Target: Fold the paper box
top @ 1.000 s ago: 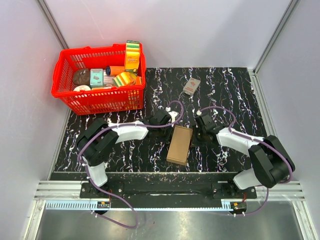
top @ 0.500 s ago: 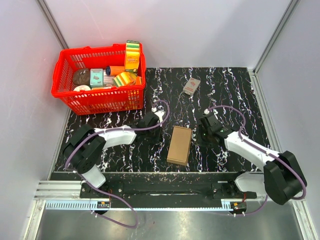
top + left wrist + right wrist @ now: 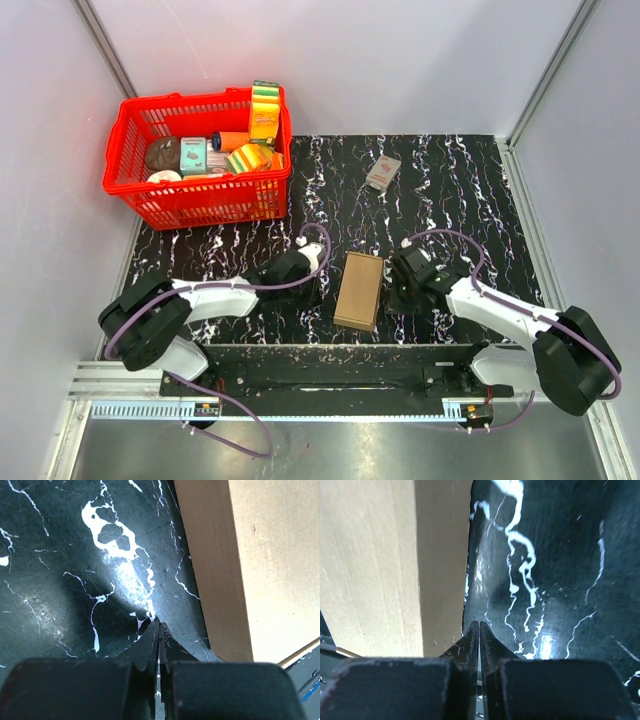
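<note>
The paper box (image 3: 360, 291) is a slim, closed brown cardboard box lying flat near the table's front edge, between the two arms. My left gripper (image 3: 314, 290) stands just left of it, shut and empty, tips down at the black marbled table. In the left wrist view the box (image 3: 250, 555) fills the right side, apart from the shut left gripper (image 3: 160, 625). My right gripper (image 3: 397, 290) is just right of the box, also shut and empty. The right wrist view shows the box (image 3: 385, 565) on the left, its side wall close beside the right gripper (image 3: 479, 624).
A red basket (image 3: 200, 98) full of groceries stands at the back left of the table. A small grey-and-red packet (image 3: 383, 172) lies at the back, beyond the box. Pale walls close in the table on three sides.
Both grippers have come back from the box's far end toward the near edge and now flank its middle. The box has not moved.
</note>
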Tool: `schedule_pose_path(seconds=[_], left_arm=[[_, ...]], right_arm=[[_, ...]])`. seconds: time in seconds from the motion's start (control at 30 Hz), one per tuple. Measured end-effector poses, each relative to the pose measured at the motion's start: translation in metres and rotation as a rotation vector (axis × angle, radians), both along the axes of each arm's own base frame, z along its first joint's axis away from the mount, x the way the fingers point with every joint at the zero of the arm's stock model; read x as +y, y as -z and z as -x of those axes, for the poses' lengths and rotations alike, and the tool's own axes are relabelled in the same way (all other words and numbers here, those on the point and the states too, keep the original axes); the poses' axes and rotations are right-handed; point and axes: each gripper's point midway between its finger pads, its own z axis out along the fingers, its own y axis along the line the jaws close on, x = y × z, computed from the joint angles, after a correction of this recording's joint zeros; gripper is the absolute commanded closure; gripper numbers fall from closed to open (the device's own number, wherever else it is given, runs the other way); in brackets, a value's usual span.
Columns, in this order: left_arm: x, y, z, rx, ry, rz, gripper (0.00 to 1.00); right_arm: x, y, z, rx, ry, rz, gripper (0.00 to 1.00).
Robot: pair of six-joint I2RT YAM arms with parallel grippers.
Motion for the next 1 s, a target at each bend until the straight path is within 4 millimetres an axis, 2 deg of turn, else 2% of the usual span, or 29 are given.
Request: schedule_pose_path(seconds=[0.17, 0.5, 1.0], left_arm=[[-0.004, -0.002, 0.006, -0.006, -0.004, 0.026, 1.00], [-0.022, -0.001, 0.020, -0.007, 0.039, 0.054, 1.00], [-0.039, 0.001, 0.038, -0.002, 0.060, 0.067, 1.00]], right_arm=[[0.007, 0.011, 0.021, 0.032, -0.019, 0.011, 0.94], [0.014, 0.017, 0.038, 0.062, -0.009, 0.021, 0.95], [0.025, 0.022, 0.050, 0.090, -0.015, 0.010, 0.94]])
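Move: The closed paper box lies lengthwise between the two hands. From the left gripper its middle is about 9 cm to the right and 2 cm ahead, roughly at fingertip height. From the right gripper the box's middle is some 8 cm to the left, 2 cm ahead and a little below, about 2 cm. The small card pack lies well beyond, some 28 cm ahead of the right gripper and 2 cm to its left. Draw both grippers in, fingers kept shut, onto the near part of the paper box's long sides. Bring the right one back about 5 cm, in to the left by half that and down some 2 cm, its tips beside the right face; take the left back and to the right about 4 cm each way until its tips meet the left face near the corner and push it rightward. ##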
